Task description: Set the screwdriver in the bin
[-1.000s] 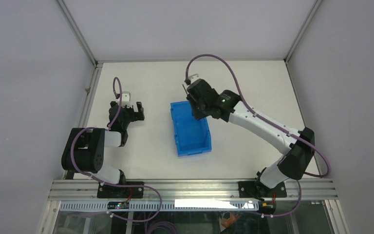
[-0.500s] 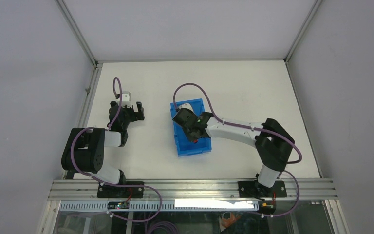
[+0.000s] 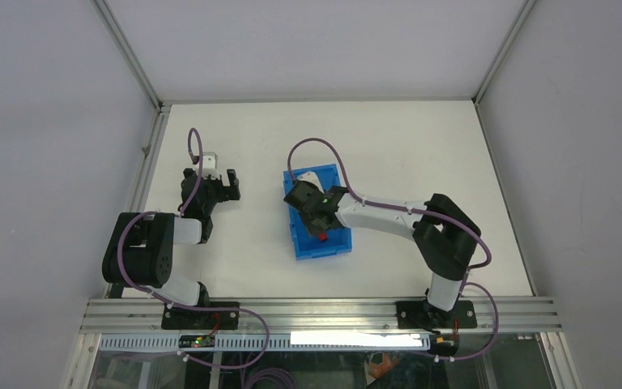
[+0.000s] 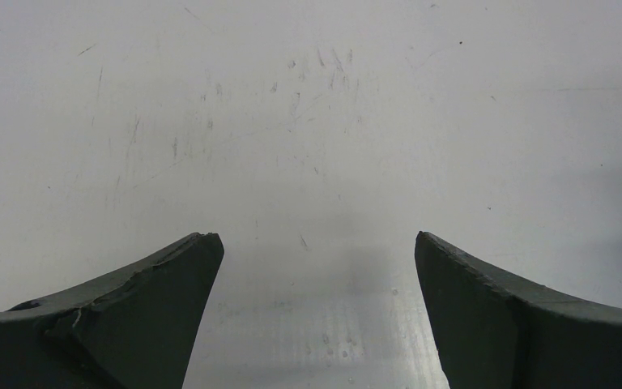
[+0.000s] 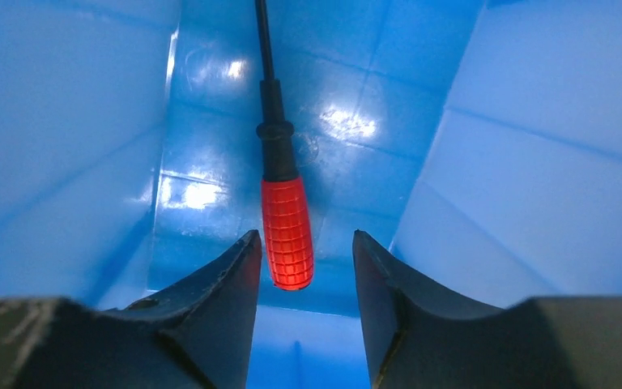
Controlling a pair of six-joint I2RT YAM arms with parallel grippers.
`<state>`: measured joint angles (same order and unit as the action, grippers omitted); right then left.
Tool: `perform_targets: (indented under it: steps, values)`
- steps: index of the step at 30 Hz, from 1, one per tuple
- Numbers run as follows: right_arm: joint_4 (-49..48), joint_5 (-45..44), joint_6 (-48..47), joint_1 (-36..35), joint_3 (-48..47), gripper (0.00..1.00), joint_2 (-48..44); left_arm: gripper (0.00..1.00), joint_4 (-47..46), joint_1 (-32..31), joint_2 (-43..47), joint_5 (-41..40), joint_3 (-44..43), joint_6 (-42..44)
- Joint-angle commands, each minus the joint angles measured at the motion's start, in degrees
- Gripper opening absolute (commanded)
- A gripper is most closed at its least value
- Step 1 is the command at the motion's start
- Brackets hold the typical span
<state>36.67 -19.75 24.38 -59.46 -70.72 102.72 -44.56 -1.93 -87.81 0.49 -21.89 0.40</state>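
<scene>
The blue bin stands at the table's middle. My right gripper reaches down inside it. In the right wrist view the screwdriver, with its red handle and black shaft, lies on the bin floor. Its handle end sits between my right gripper's fingertips, with a gap on each side, so the jaws are open and touch nothing. The red handle also shows in the top view, near the bin's near end. My left gripper is open and empty over bare table, left of the bin.
The bin's blue walls close in on both sides of my right gripper. A metal frame rail runs along the table's left edge, close to my left arm.
My right arm has swung from above the bin's far right corner down into the bin toward its near end. The red handle now shows in the bin. My left arm has not moved.
</scene>
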Motion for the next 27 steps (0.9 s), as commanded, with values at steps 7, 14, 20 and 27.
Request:
perform_targets:
  steps: [7, 14, 20, 27]
  values:
    - [6.59, -11.29, -2.75, 4.13, -12.21, 0.74, -10.29, 0.99, -1.50, -0.63, 1.44, 0.53, -0.08, -0.93]
    - [6.38, -7.58, -5.61, 17.49, -11.42, 0.99, -16.58, 0.99, -1.50, -0.63, 1.41, 0.57, -0.08, -0.93]
    - [8.65, -4.40, -7.41, 34.15, -8.80, 0.99, -19.75, 0.99, -1.50, -0.68, 1.49, 0.57, -0.13, -0.95]
    - [8.22, 1.28, -9.94, 51.96, -7.88, 0.99, -19.76, 0.99, -1.50, -0.62, 1.48, 0.56, -0.08, -0.93]
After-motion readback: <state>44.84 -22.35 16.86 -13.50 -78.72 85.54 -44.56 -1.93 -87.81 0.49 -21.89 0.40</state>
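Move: The released screwdriver lies on the bin floor, its handle between the right hand's half-open fingertips; its middle is about 3 cm ahead, 2 cm left and some 3 cm below that hand. Around it, the bin's middle is roughly 5 cm ahead, neither left nor right, and its right wall stands about 8 cm to the right, level fore and aft. From the idle left hand the screwdriver lies some 12 cm back, 27 cm right and 4 cm lower. The right hand backs off the screwdriver empty, climbing about 15 cm out of the bin while reaching forward, its half-open fingers spreading wide on the way. Once high, it swings right over the bin's right wall, ending some 27 cm to the right and 15 cm farther out above the bare table, the wrist turning about 40 degrees clockwise and the fingers tipping up a little. ##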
